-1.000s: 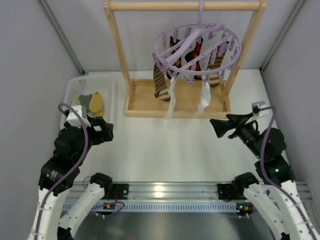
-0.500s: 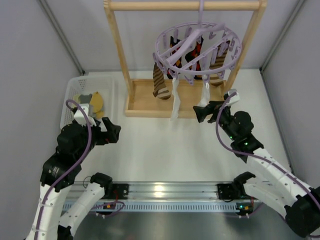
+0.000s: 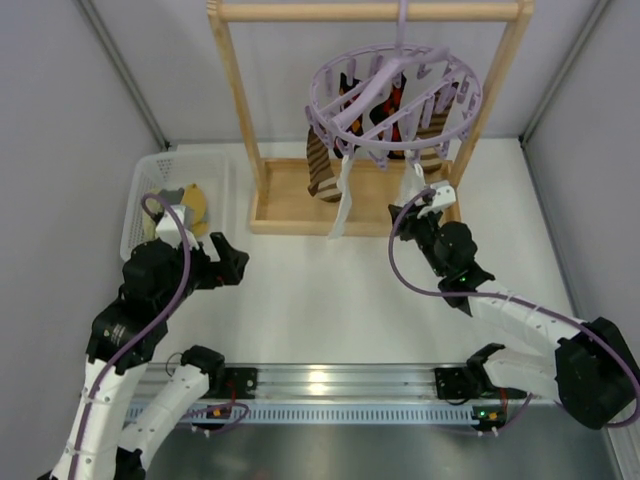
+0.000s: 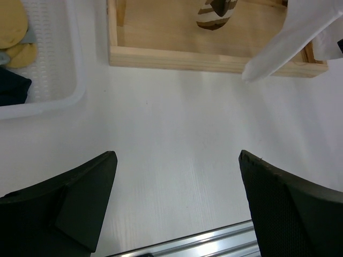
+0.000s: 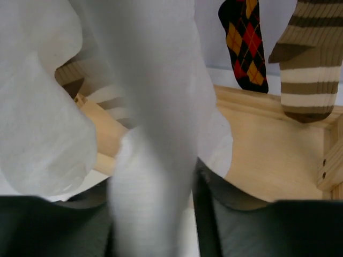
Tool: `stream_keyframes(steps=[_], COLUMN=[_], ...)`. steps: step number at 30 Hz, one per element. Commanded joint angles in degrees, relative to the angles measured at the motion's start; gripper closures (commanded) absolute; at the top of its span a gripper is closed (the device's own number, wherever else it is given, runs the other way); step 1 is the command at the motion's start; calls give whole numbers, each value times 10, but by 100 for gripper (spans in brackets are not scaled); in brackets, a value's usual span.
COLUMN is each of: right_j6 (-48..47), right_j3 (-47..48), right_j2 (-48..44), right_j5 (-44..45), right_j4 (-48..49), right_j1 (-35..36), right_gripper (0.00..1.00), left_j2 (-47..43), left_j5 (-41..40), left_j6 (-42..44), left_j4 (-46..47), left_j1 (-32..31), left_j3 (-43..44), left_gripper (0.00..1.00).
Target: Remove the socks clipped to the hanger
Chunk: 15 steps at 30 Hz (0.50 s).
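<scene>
The lavender round hanger (image 3: 395, 95) hangs from the wooden rack's top bar with socks clipped under it. They are two brown striped socks (image 3: 320, 170), two black argyle socks (image 5: 244, 40) and two white socks (image 3: 343, 200). My right gripper (image 3: 408, 212) has reached up to the right-hand white sock (image 5: 155, 134), which runs down between its fingers (image 5: 252, 225); the jaws are still closing on it. My left gripper (image 4: 177, 203) hovers open and empty over the bare table, left of the rack.
The light wooden rack (image 3: 240, 110) stands at the back on a tray-like base (image 4: 187, 59). A white basket (image 3: 150, 175) with yellow, grey and dark cloth pieces sits at the back left. Grey walls close in both sides.
My right arm swung in from the right to the right-hand white sock and its jaws began closing onto it. The left arm drifted slightly right and stayed open.
</scene>
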Motion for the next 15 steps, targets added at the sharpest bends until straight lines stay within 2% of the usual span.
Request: stream_keyframes(steps=[1, 2, 3, 5, 7, 11, 14, 15], right_j6=[-25, -31, -35, -38, -43, -51, -54, -56], right_j3=[-10, -11, -15, -18, -19, -10, 4, 16], right_j2=[-2, -1, -1, -2, -4, 3, 26, 33], right_j5=[23, 26, 31, 48, 68, 153, 267, 293], right_j4=[106, 108, 113, 114, 111, 103, 100, 98], right_j1=[19, 22, 29, 41, 70, 143, 205, 237], right_gripper=[65, 73, 88, 96, 100, 100, 100, 100], left_j2=[12, 17, 20, 43, 73, 151, 222, 259], left_j5=[20, 67, 87, 116, 106, 74, 55, 29], left_j6=[-39, -51, -58, -80, -91, -110, -111, -108], left_j4=[24, 35, 52, 83, 86, 94, 96, 99], left_j1=[-2, -2, -2, -2, -2, -2, -7, -27], left_j3=[18, 19, 27, 43, 90, 185, 263, 300], left_gripper=[1, 1, 1, 1, 1, 1, 1, 1])
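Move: The right white sock hangs with its lower part already between the right hand's half-closed fingers; its middle is some 2 cm ahead and 7 cm above them. From that hand, the left white sock is about 12 cm left, 1 cm ahead and 5 cm up, and the hanger's centre some 15 cm ahead, 3 cm left and 20 cm up. The right white sock is roughly 36 cm right, 15 cm ahead and 2 cm above the open left hand. Shutting fully, the right fingers pinch the right white sock's lower end, then draw it about 5 cm left and 4 cm back, away from the hanger. Meanwhile the left hand, open and empty, rises some 11 cm while swinging forward and right towards the clipped end of that sock, rolling its left side down. ##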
